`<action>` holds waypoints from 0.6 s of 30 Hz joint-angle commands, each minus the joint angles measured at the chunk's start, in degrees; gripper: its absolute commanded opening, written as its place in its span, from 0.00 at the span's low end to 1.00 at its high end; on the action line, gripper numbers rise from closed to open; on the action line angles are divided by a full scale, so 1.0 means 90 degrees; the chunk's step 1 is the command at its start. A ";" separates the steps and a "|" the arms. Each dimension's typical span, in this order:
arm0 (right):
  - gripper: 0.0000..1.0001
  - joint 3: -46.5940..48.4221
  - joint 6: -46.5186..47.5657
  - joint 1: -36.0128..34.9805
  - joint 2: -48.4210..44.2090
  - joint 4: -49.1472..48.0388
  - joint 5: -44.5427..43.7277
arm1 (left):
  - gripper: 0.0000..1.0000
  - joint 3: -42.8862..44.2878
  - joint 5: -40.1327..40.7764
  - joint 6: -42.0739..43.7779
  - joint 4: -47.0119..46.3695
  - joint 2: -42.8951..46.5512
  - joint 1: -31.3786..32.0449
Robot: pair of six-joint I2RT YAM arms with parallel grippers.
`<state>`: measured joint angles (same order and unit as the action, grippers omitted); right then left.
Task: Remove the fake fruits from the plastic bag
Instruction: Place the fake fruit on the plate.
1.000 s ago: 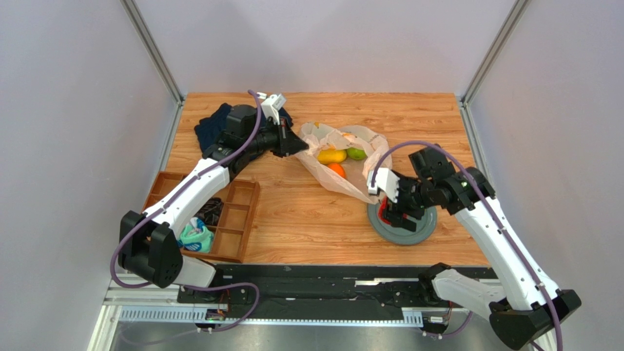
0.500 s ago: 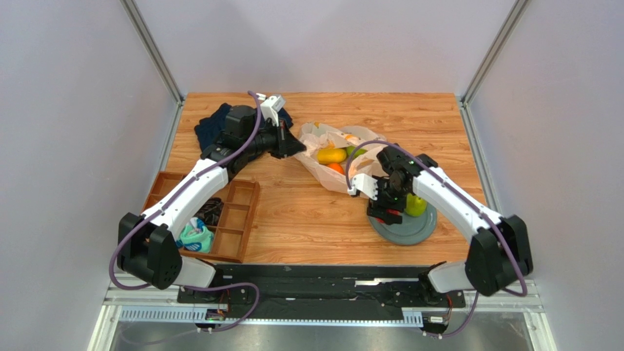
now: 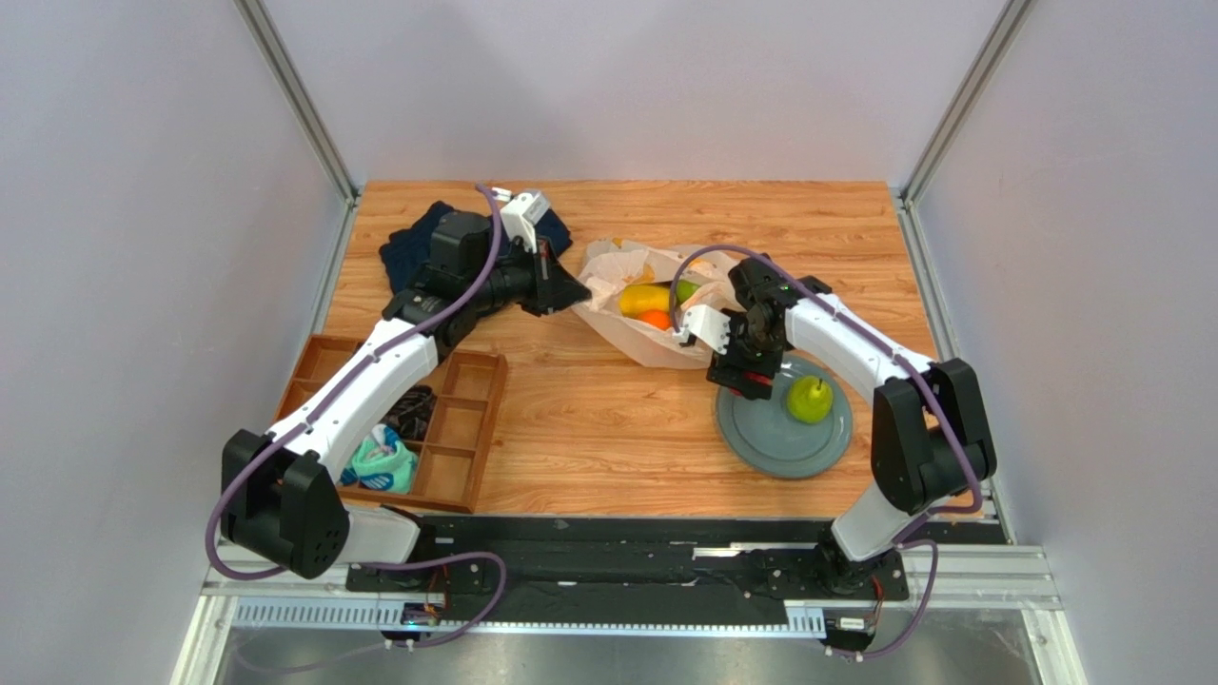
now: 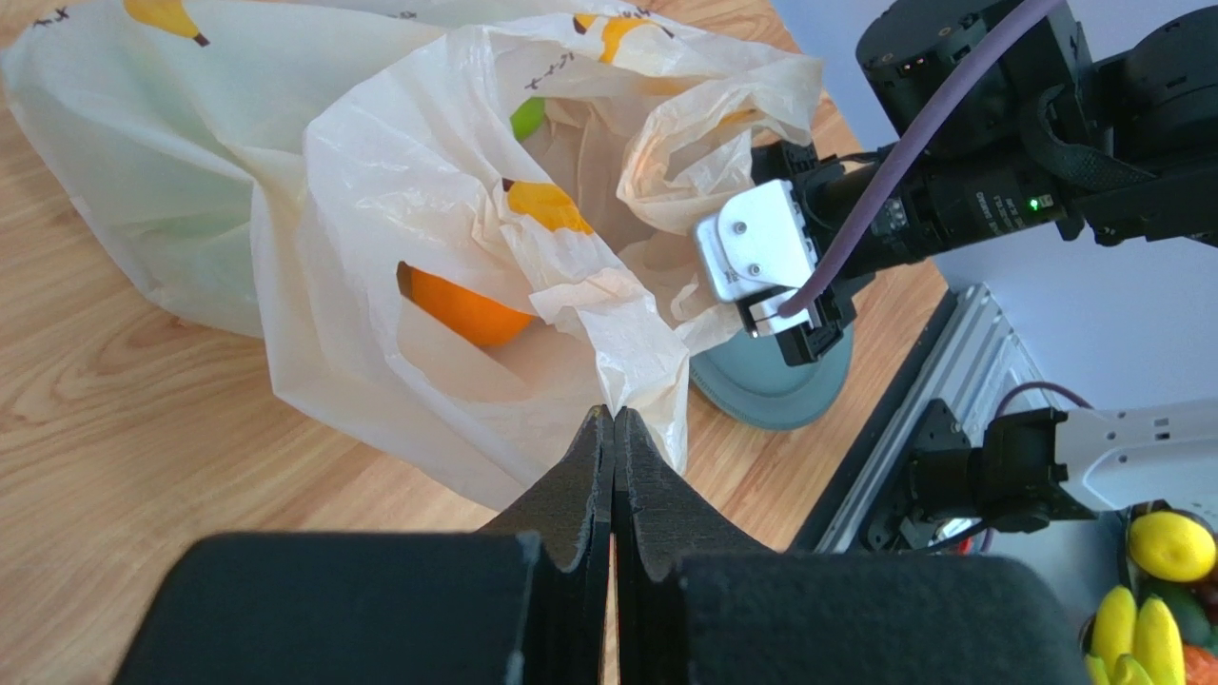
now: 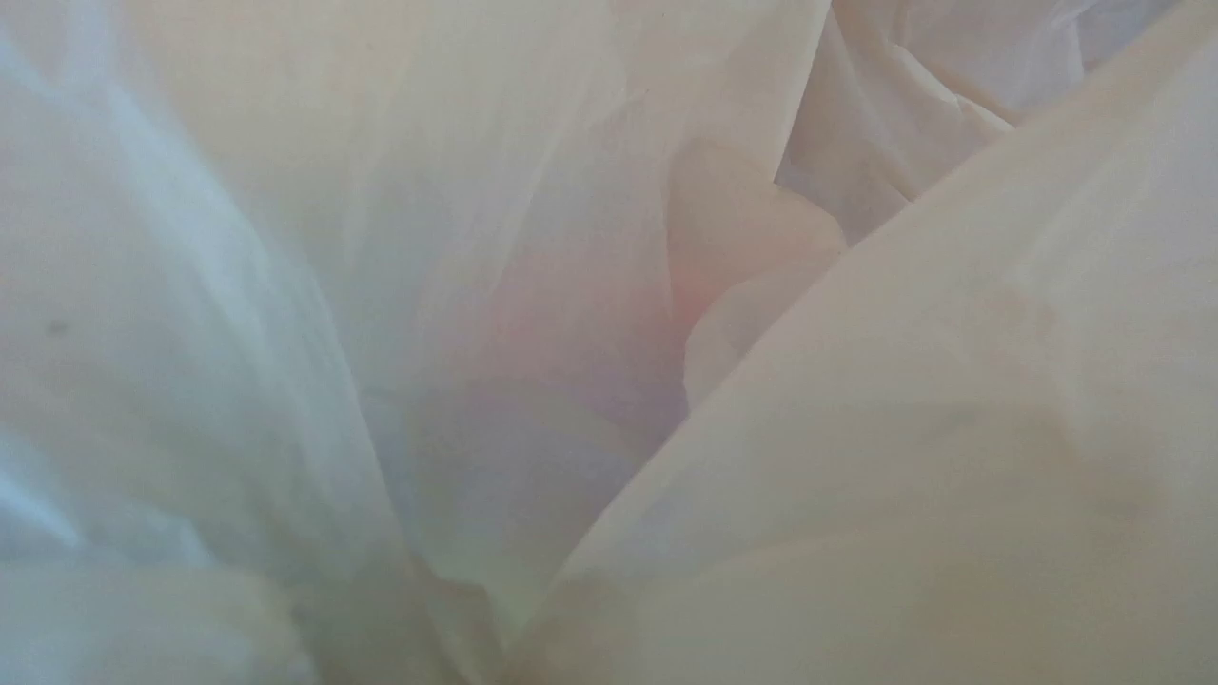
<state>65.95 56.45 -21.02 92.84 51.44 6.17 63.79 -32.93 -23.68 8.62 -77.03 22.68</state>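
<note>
The plastic bag [image 3: 625, 337] lies mid-table, cream-white and crinkly, mouth open. Inside it I see a yellow fruit [image 3: 646, 300], an orange [image 3: 656, 320] and a green fruit [image 3: 688, 291]. My left gripper [image 3: 579, 290] is shut on the bag's edge; in the left wrist view [image 4: 615, 417] its jaws pinch the plastic [image 4: 358, 186] beside the orange [image 4: 458, 307]. A green pear [image 3: 809, 400] sits on the grey plate [image 3: 758, 435]. My right gripper [image 3: 734, 374] is at the bag's right side by the plate's rim. The right wrist view shows only plastic [image 5: 601, 343]; its fingers are hidden.
A wooden compartment tray [image 3: 465, 428] stands at the left front, with rolled teal socks [image 3: 379, 460] in it. A dark navy cloth [image 3: 415, 243] lies at the back left. Grey walls enclose the table on three sides.
My right gripper moved from over the plate down to the bag, leaving the green pear on the plate. The left gripper kept its hold and pulled slightly left.
</note>
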 commanded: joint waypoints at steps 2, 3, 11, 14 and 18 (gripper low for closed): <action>0.78 -0.0140 -0.0060 0.0011 0.0163 -0.0735 -0.0432 | 0.00 -0.0076 -0.0150 0.0034 -0.0196 0.0200 -0.0039; 0.84 -0.0150 -0.0186 0.0020 0.0096 -0.0774 -0.0471 | 0.00 -0.0086 -0.0150 -0.0005 -0.0196 0.0190 -0.0039; 1.00 0.0230 -0.0578 0.0011 -0.0969 0.0035 0.0377 | 0.00 -0.0125 -0.0218 -0.0220 -0.0411 0.0063 -0.0049; 1.00 0.0678 -0.0754 0.0001 -0.1233 0.0650 0.0758 | 0.00 -0.0105 -0.0238 -0.0250 -0.0440 0.0044 -0.0049; 1.00 0.1508 -0.0647 -0.0048 -0.1671 0.2173 0.1646 | 0.00 -0.0163 -0.0248 -0.0298 -0.0421 0.0092 -0.0049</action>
<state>72.44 51.66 -20.97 82.63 58.87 11.99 62.96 -34.04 -25.41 7.01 -77.03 22.48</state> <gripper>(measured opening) 0.998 0.007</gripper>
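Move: I hold the red fruit in my right hand, low over the plate's far-left part; the plate's middle lies about 5 cm back, 5 cm to the right and 4 cm below. The green pear on the plate is some 9 cm to the right and 3 cm back, the orange inside the bag some 18 cm left and 11 cm ahead, both roughly level with my hand. From my left hand, which holds the bag, the plate is about 33 cm right, 10 cm back and 22 cm down. I ease my right hand barely a centimetre forward and to the right beside the pear, spreading my fingers fully to let go of the red fruit. Then I lift away nearly straight up, about 8 cm, drifting slightly left and rolling roughly 10 degrees so the hand's left side rises. My left hand stays put and keeps its pinch on the bag. ##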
